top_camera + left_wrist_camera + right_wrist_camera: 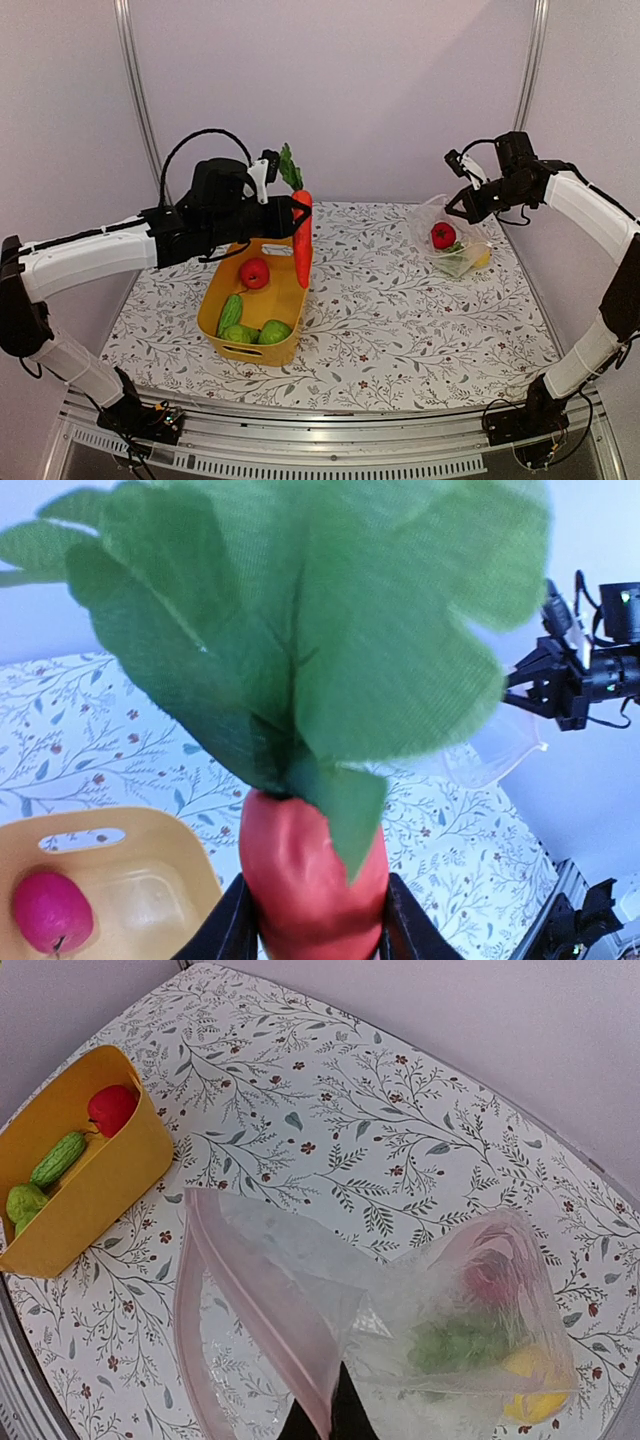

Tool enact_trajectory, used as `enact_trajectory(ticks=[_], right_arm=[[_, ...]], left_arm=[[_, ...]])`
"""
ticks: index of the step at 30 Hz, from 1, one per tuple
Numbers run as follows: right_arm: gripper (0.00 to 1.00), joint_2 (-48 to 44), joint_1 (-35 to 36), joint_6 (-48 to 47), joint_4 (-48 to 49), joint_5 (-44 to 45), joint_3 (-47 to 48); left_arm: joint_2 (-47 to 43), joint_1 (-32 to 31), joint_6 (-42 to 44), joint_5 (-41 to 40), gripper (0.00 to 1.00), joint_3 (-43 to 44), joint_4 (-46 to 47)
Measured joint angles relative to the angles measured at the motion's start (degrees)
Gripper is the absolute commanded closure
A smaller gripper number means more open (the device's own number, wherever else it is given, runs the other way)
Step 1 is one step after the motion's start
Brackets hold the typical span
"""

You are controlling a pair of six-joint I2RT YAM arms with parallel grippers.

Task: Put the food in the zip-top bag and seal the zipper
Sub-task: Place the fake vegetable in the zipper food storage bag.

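My left gripper (297, 215) is shut on an orange carrot (302, 242) with a green leafy top (300, 630), holding it upright in the air above the yellow basket (218, 303); the black fingers (232, 925) press both sides of the carrot (315, 875). At the far right the clear zip-top bag (440, 222) hangs lifted, with my right gripper (462, 207) shut on its mouth edge. The pinkish zipper (255, 1295) runs along the gaping mouth. Inside the bag (400, 1310) lie a red tomato (443, 236), something green (460, 1345) and a yellow lemon (530, 1370).
In the basket (100, 1190) lie a red apple (254, 273), a cucumber (230, 313) and green limes (273, 331). The flowered tablecloth (380, 310) covers the table between basket and bag. Metal frame posts stand at the back corners.
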Motion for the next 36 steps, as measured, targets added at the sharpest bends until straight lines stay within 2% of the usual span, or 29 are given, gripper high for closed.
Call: enact_trajectory(ticks=[7,15,25,36], right_arm=[[1.0,0.0,1.4,0.0,-1.4,0.1,1.7],[1.0,0.0,4.0,0.0,-2.7,0.4,3.3],[1.0,0.0,5.1,0.2,-5.5,-1.0,6.7],[1.0,0.8,5.7,1.4,-6.6,-3.3,7.2]], left_arm=[[3.0,-7.7,3.1,-0.3,0.88,0.0,19.5],[13.7,-14.8,9.6,-2.0,0.9,3.5,39.8],[24.5,-17.0,16.5,-9.4,0.91,8.4,59.5],[36.6,-18.1,24.3,-17.0,0.87,17.6,72.6]])
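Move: The mouth of the zip-top bag, which the right hand holds by its rim, lies about 25 cm to the right of the left hand with its carrot, 5 cm farther out and 7 cm lower; from the right hand it is some 5 cm to the left, level with it in reach, and 4 cm lower. The red fruit in the bag sits roughly 7 cm ahead of the right hand, 6 cm to its right and 20 cm below. Left swings the held carrot 17 cm right, rising and tilting, as right draws the bag leftward towards it. ##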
